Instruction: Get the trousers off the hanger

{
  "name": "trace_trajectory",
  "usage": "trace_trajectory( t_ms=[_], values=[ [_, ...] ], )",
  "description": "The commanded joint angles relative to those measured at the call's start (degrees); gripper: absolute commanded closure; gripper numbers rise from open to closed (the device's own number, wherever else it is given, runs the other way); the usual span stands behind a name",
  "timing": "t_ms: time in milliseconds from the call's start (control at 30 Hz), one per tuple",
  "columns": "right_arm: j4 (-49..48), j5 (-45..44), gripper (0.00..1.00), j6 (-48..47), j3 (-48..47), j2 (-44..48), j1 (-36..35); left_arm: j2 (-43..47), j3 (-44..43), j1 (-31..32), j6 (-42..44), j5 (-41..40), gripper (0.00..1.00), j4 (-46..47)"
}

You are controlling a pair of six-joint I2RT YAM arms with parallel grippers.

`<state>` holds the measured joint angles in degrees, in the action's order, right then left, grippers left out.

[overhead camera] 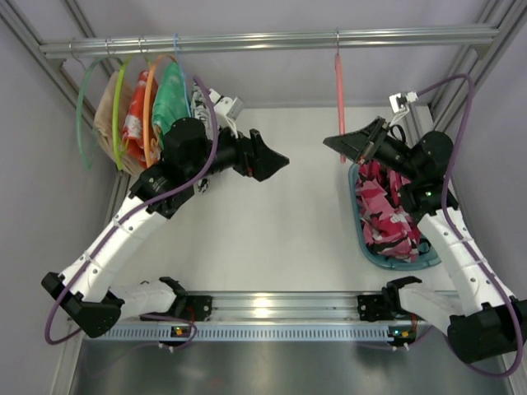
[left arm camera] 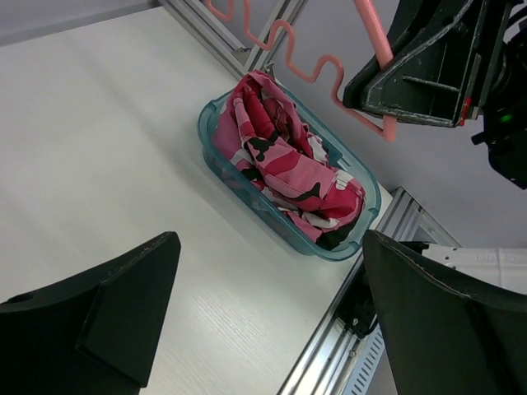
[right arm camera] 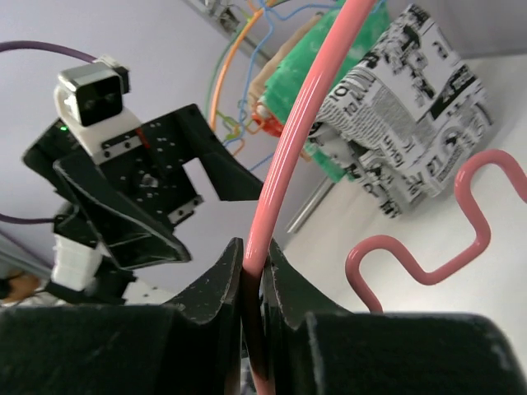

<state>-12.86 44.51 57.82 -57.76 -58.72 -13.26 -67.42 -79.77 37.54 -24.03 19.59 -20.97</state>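
Note:
The pink camouflage trousers [overhead camera: 385, 212] lie bunched in a teal basket [overhead camera: 363, 240] at the right, off the hanger; the left wrist view shows them [left arm camera: 284, 156] filling the basket [left arm camera: 247, 196]. The salmon-pink hanger [overhead camera: 338, 86] hangs bare from the rail by its hook. My right gripper [overhead camera: 350, 145] is shut on its arc [right arm camera: 305, 123], high above the basket; the arc passes between the jaws [right arm camera: 254, 267]. The wavy bar [left arm camera: 313, 70] hangs free beside that gripper. My left gripper [overhead camera: 276, 162] hovers open mid-table with nothing between its fingers [left arm camera: 272, 247].
A metal rail [overhead camera: 263, 39] crosses the back. At its left end hang green and orange hangers with garments [overhead camera: 148, 107], including a green one [overhead camera: 171, 92] and a black-and-white print one [right arm camera: 412, 107]. Frame posts stand at both sides.

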Motion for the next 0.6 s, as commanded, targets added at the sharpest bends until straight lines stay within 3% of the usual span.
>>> trace_trajectory(
  t_ms=[0, 33, 67, 133, 167, 233, 267, 433, 500, 567],
  values=[
    [1.43, -3.11, 0.90, -3.85, 4.75, 1.59, 1.30, 0.44, -0.04, -0.36, 1.09, -1.49, 0.01, 3.48],
    [1.44, -3.29, 0.87, -4.64, 5.11, 2.02, 1.30, 0.53, 0.14, -0.27, 1.18, -2.10, 0.01, 3.39],
    [1.61, -3.20, 0.75, -5.78, 5.20, 2.12, 1.30, 0.62, 0.31, -0.36, 1.35, -2.28, 0.02, 3.48],
    [2.58, -2.85, 0.66, -6.58, 5.20, 2.20, 1.30, 0.71, 0.58, -0.36, 1.44, -2.72, 0.02, 3.48],
    [2.58, -2.85, 0.51, -7.63, 5.11, 2.20, 1.30, 0.53, 0.66, -0.36, 1.36, -2.89, 0.01, 3.48],
    [3.72, -3.03, 0.41, -9.30, 4.76, 2.82, 1.30, 0.36, 0.75, -0.36, 1.18, -3.42, 0.01, 3.39],
    [4.16, -3.11, 0.31, -9.83, 4.15, 2.99, 1.39, 0.18, 0.75, -0.36, 1.09, -3.51, 0.01, 3.39],
    [9.07, -3.29, 0.14, -13.69, 2.13, 5.45, 2.09, -0.43, 0.75, -0.89, 0.83, -4.92, 0.02, 3.31],
    [11.18, -3.29, 0.01, -15.45, 0.81, 7.12, 2.97, -0.61, 1.10, -1.59, 0.22, -5.26, 0.02, 3.22],
    [16.25, -4.60, 0.01, -19.49, -1.12, 8.18, 4.19, -0.61, 1.28, -2.91, -1.71, -6.93, 0.02, 2.87]
  ],
)
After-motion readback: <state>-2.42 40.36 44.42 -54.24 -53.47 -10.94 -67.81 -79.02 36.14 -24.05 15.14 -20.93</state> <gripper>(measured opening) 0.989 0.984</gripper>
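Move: My right hand still pinches the near lower end of the bare pink hanger. Its hook is already over the rail, at a spot about 20 cm ahead of that hand, 2 cm to its right and roughly 15 cm above. The trousers in the tub lie some 20 cm to the hand's right, level with it and about 35 cm below; the newspaper-print trousers hang some 30 cm to its left and 15 cm ahead. From my left hand, the hook's spot on the rail is about 20 cm ahead, 15 cm right and 16 cm up. I open my right fingers from nearly shut to fully wide and let go of the hanger's end, sinking about 5 cm under the rail and easing slightly forward as I do. Then I rise a little and draw back and to the right, turning the wrist some 10 degrees. My left hand, empty and wide open, slides about 2 cm forward. ##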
